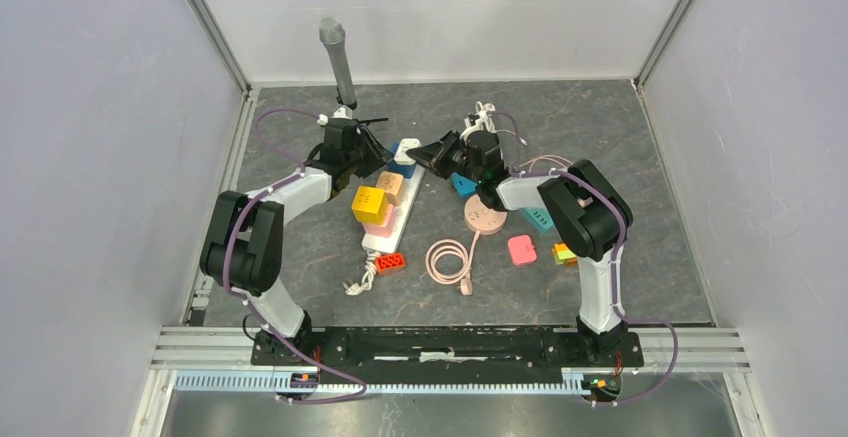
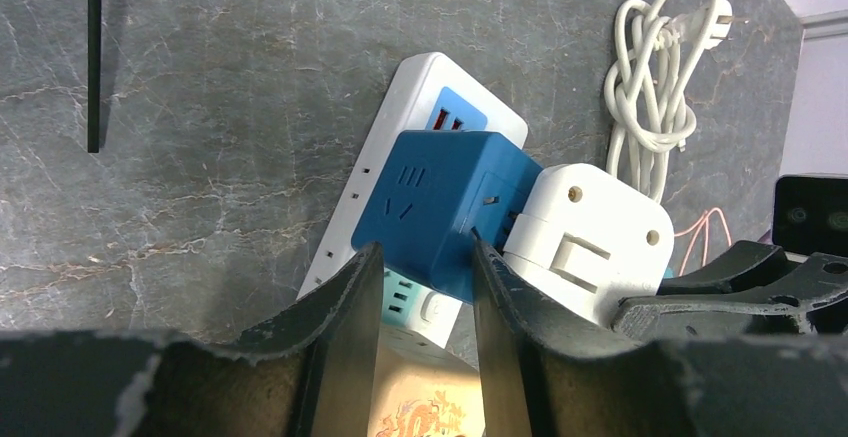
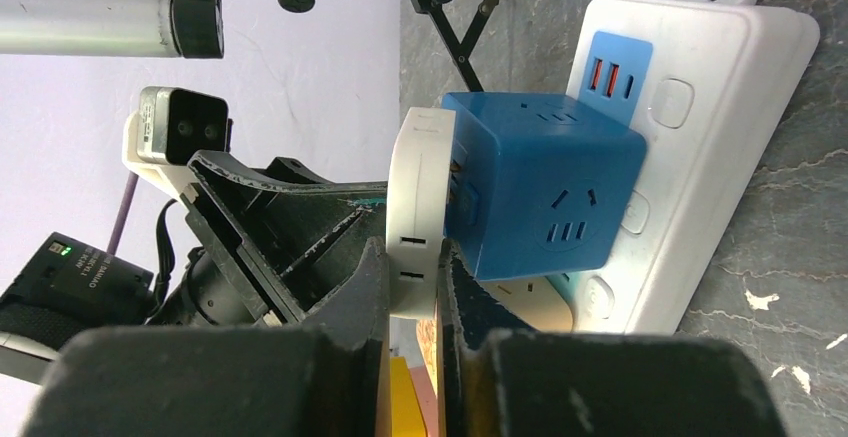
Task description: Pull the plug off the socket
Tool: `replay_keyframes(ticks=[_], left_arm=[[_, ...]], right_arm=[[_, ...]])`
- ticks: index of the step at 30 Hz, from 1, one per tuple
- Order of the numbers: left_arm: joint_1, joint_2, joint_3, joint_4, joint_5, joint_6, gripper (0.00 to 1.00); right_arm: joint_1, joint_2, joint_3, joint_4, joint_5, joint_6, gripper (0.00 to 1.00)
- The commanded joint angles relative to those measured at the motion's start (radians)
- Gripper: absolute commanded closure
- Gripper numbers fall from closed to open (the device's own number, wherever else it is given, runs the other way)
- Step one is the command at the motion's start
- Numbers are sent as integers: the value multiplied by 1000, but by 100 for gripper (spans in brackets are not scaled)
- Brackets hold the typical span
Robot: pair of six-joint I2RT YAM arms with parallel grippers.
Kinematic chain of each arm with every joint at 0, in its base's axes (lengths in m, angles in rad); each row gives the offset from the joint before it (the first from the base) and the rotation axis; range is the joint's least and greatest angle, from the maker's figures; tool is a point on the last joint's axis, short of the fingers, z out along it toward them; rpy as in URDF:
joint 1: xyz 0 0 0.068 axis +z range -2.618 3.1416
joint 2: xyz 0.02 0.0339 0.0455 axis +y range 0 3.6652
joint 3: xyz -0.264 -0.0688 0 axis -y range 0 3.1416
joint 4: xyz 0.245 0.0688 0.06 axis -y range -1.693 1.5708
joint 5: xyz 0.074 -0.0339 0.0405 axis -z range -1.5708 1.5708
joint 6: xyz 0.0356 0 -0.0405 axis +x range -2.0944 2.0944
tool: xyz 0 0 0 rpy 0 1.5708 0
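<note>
A white power strip (image 1: pixel 382 229) (image 2: pixel 420 87) (image 3: pixel 720 107) lies on the grey table. A blue cube socket (image 2: pixel 440 192) (image 3: pixel 550 187) is plugged into it, and a white plug (image 1: pixel 405 153) (image 2: pixel 590 237) (image 3: pixel 420 187) sits in the cube's top. My left gripper (image 1: pixel 385 164) (image 2: pixel 422 247) comes in from the left, with its fingers at the blue cube. My right gripper (image 1: pixel 420 153) (image 3: pixel 412 257) comes in from the right and is shut on the flat white plug body. The plug's prongs are hidden.
Yellow (image 1: pixel 368 203), beige (image 1: pixel 391 187) and pink cube adapters also sit on the strip, with a red block (image 1: pixel 391 263) at its near end. A pink round charger (image 1: pixel 483 219), a pink block (image 1: pixel 522 249), a coiled white cable (image 2: pixel 650 67) and a microphone stand (image 1: pixel 338 57) are nearby.
</note>
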State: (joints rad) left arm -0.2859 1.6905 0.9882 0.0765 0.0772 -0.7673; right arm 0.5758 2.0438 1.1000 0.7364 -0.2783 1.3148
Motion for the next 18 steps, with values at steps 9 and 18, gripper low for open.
replay_keyframes(ticks=[9, 18], left_arm=[[-2, 57, 1, -215, -128, -1, 57], [-2, 63, 23, -246, -132, -2, 58]], right_arm=[[-16, -28, 44, 220, -76, -18, 100], [-34, -49, 47, 301, -101, -8, 100]])
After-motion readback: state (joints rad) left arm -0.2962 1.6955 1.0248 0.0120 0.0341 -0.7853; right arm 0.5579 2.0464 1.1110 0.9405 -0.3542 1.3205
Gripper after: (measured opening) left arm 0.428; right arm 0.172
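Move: The right gripper already holds the white plug, which stands about 1 cm ahead and 1 cm left of its hand point, pushed into the blue cube socket some 3 cm left and 5 cm below. The wooden cube is roughly 6 cm back, 4 cm left and 6 cm down; a small blue block lies about 10 cm right, 5 cm back, 10 cm down. From the left hand the blue cube socket is about 2 cm ahead, 2 cm right and 2 cm below. Keep the left fingertips set on the near side of the blue cube socket, steadying it on the white strip. Hold the white plug in the right fingers at its present height, then pull it quickly up off the top of the socket by about 5 cm, letting the right hand tip up some 10 degrees. ##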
